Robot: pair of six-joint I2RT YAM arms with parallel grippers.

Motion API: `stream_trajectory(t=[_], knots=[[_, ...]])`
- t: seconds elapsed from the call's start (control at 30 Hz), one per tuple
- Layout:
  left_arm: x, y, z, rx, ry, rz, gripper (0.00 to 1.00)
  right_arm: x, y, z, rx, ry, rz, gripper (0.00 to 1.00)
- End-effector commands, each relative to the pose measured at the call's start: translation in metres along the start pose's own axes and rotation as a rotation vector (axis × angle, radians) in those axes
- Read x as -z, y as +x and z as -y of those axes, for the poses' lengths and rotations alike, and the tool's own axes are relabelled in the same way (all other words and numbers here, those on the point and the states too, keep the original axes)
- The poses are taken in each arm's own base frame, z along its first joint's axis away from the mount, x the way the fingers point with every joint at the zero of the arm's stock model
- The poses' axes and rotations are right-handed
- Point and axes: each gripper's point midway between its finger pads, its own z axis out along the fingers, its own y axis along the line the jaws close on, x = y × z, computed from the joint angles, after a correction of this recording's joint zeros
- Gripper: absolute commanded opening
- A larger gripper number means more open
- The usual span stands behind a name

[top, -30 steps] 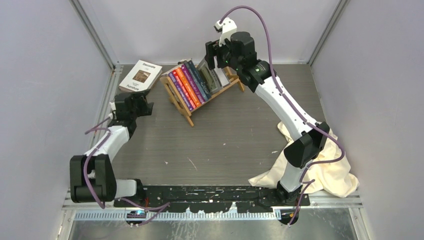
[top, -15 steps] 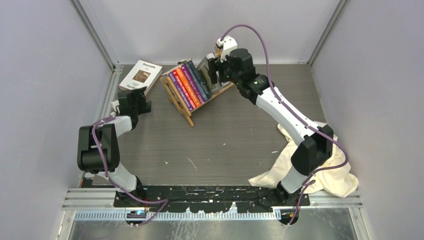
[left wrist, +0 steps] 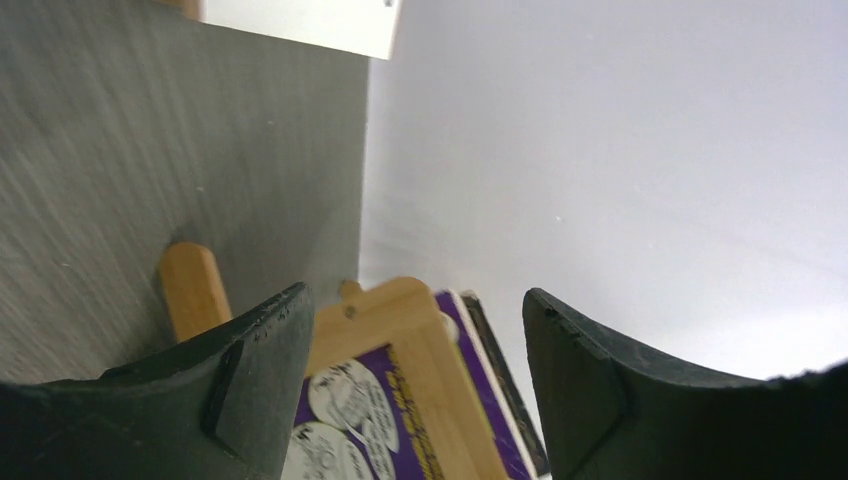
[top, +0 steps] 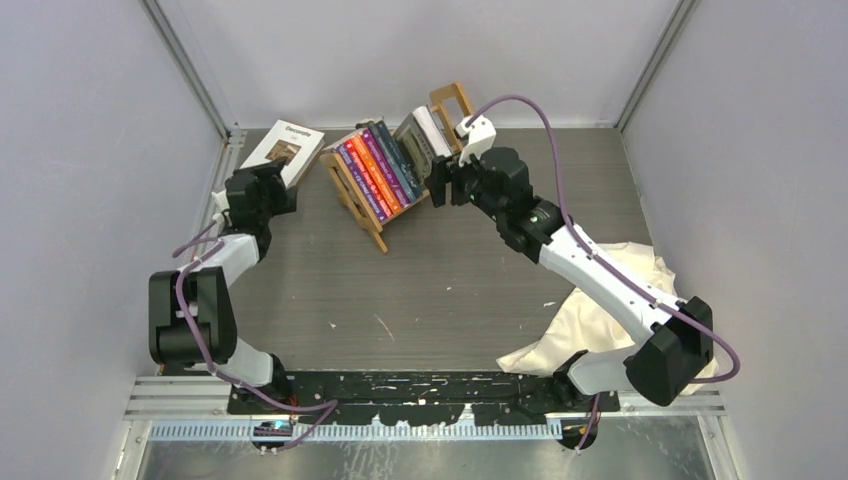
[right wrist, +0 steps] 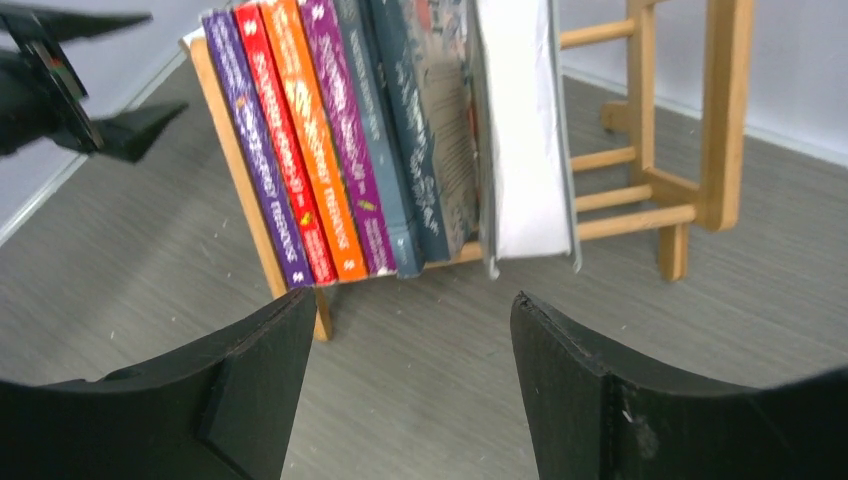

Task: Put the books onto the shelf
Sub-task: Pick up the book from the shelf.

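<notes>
The light-wood shelf [top: 372,215] stands at the back centre. It holds a row of upright books [top: 380,172]: purple, red, orange, purple and dark blue spines, then a grey-and-white one [right wrist: 525,130]. A white book [top: 284,150] lies flat on the table at the back left. My left gripper [top: 275,195] is open just in front of that book and faces the shelf's left end frame [left wrist: 420,330], where a purple cover [left wrist: 350,400] shows. My right gripper [top: 440,182] is open and empty, close in front of the shelf's right part. Its jaws frame bare table below the spines [right wrist: 330,140].
A cream cloth [top: 625,305] lies bunched at the right, under the right arm. The enclosure's pale walls stand close behind the shelf and at the left. The shelf's right end frame [right wrist: 722,110] stands free past the last book. Grey table lies between the arms.
My right gripper has come down and back from above the shelf's right end to its front side. The left arm has folded in and carried its gripper back toward the white book.
</notes>
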Motion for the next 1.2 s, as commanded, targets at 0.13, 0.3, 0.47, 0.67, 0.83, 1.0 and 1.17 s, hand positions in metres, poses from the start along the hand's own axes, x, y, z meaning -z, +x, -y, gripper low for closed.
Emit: stream_trajectory(t=[0.13, 0.3, 0.47, 0.67, 0.83, 1.0, 1.17], knots=[[0.029, 0.006, 0.044, -0.064, 0.133, -0.036, 0.76, 0.007, 0.003, 0.004, -0.054, 0.028, 0.140, 0.76], [0.032, 0.006, 0.051, -0.079, 0.169, -0.036, 0.76, -0.002, 0.017, 0.010, -0.040, 0.048, 0.162, 0.76], [0.032, 0.006, 0.055, -0.079, 0.193, -0.035, 0.76, -0.013, 0.023, 0.011, -0.030, 0.054, 0.177, 0.76], [0.028, 0.008, 0.059, -0.073, 0.214, -0.046, 0.76, -0.027, 0.028, 0.014, -0.031, 0.062, 0.183, 0.76], [0.026, 0.010, 0.062, -0.072, 0.228, -0.056, 0.76, -0.032, 0.035, 0.020, -0.030, 0.077, 0.181, 0.76], [0.022, 0.009, 0.061, -0.071, 0.233, -0.056, 0.76, -0.037, 0.037, 0.026, -0.029, 0.082, 0.180, 0.76], [0.018, 0.009, 0.060, -0.071, 0.236, -0.056, 0.76, -0.044, 0.041, 0.034, -0.036, 0.079, 0.174, 0.76]])
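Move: The thick grey book, standing pages-outward on the shelf, is about 19 cm ahead of the right hand, 6 cm to its left and some 12 cm below. The dark blue book is about 15 cm ahead and 13 cm left of that hand; the shelf's right end post is roughly 26 cm ahead and 5 cm right. From the left hand the grey book lies around 34 cm right, 10 cm ahead, near its own height. The grey book is what the right hand comes down towards, open and empty: the hand sinks about 6 cm first, then eases some 4 cm forward in front of the shelf while its fingers turn slightly clockwise. The left hand, also open and empty, rises about 4 cm and tips its fingers up a little; neither hand makes a touch that can be seen. ##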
